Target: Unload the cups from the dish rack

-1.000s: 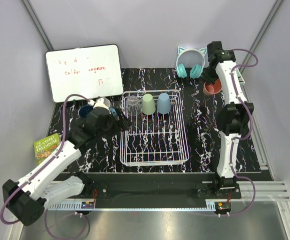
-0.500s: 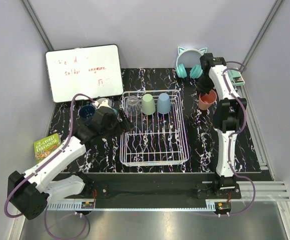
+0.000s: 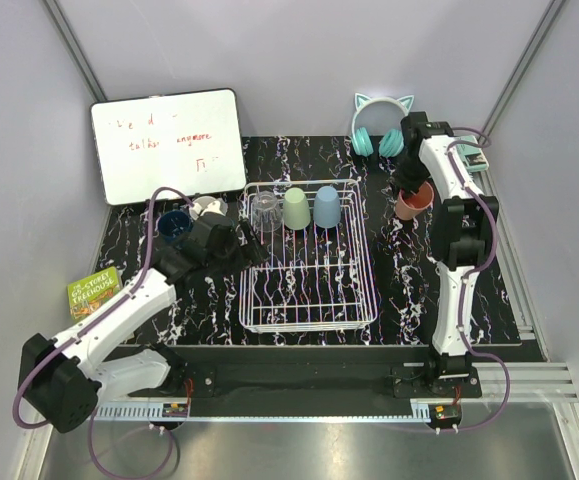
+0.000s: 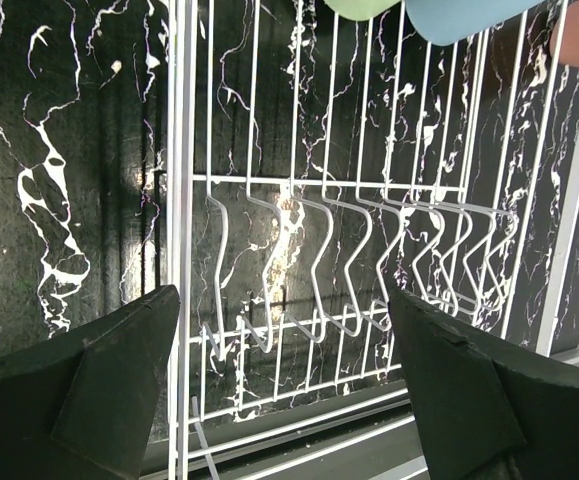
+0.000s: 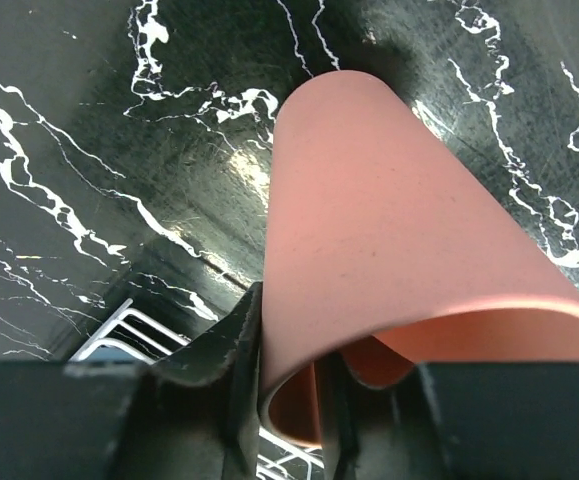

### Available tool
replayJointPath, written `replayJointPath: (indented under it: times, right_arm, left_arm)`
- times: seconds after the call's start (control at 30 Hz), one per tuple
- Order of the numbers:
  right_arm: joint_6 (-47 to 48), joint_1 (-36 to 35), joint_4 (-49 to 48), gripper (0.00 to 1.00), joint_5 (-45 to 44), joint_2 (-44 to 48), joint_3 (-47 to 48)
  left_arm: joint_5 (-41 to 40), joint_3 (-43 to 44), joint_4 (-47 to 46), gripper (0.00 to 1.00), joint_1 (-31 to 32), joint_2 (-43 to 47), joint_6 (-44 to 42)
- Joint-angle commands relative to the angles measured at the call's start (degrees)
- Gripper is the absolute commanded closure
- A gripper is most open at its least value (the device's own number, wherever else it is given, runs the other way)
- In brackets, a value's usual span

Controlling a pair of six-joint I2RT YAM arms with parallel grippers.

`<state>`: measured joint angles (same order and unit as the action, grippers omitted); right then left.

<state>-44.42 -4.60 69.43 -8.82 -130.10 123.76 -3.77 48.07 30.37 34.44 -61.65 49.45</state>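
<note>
The white wire dish rack (image 3: 309, 300) (image 4: 194, 150) sits mid-table with a clear glass (image 3: 265, 212), a sage-green cup (image 3: 296, 209) (image 4: 364, 6) and a light-blue cup (image 3: 326, 206) (image 4: 459, 18) upside down along its far side. A salmon-pink cup (image 3: 416, 203) (image 5: 389, 220) is mouth-up on the table right of the rack. My right gripper (image 3: 409, 188) (image 5: 289, 340) straddles its rim wall, one finger outside, one inside, slightly parted with a small gap at the inner finger. My left gripper (image 3: 247, 245) (image 4: 281, 300) hangs wide open over the rack's left edge, holding nothing.
A dark navy mug (image 3: 174, 222) stands left of the rack beside my left arm. A whiteboard (image 3: 169, 145) leans at the back left, teal headphones (image 3: 381, 125) sit at the back right, and a green book (image 3: 93, 293) lies off the table's left edge.
My right arm lowered the salmon cup beside the rack, and its jaws have eased apart. My left gripper stayed over the rack's left edge.
</note>
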Motion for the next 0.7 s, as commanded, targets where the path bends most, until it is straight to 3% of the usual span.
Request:
replayJointPath:
  times: [0.0,0.23,0.43,0.67]
  right_arm:
    - [2.1,0.2,-2.7,0.68,1.3,5.7,-0.3]
    - [3.6,0.0,-4.6,0.35,1.7,9.8,-0.5]
    - [5.1,-0.6,-10.7,0.29,5.0,15.4,-3.8]
    - [9.6,-5.4,-31.6,0.15,10.9,32.5,-21.9]
  left_arm:
    - [2.1,0.8,-1.4,0.1,-0.2,-1.2,-1.2]
    - [2.7,1.1,-1.5,0.09,-0.1,-1.8,-1.6]
    - [1.6,1.4,-1.9,0.09,-0.1,-1.5,-3.1]
    - [-4.9,7.7,-1.9,0.08,-0.1,-3.5,-10.7]
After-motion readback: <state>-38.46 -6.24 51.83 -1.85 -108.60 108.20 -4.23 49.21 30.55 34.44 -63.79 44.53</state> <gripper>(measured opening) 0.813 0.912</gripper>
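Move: The right hand's fingers straddle the wall of the pink cup at its mouth; the cup's middle lies about 3 cm to the right, 2 cm back and 4 cm below them. The blue cup in the rack is roughly 21 cm to the left and 2 cm back, and the headphones about 8 cm left and 15 cm ahead, both somewhat lower. From the left hand the pink cup lies some 40 cm right, 19 cm ahead and 10 cm lower. The right hand lets go of the leaning pink cup, its already parting fingers spreading from about a third to some four fifths open while it hardly shifts at first, so that the finger inside the mouth and the one outside come free of the wall. It then climbs about 11 cm, steadily gaining speed, drawing some 3 cm left towards the rack near the end, while the wrist tilts the fingertips forward by some 20 degrees and turns a little counter-clockwise. ##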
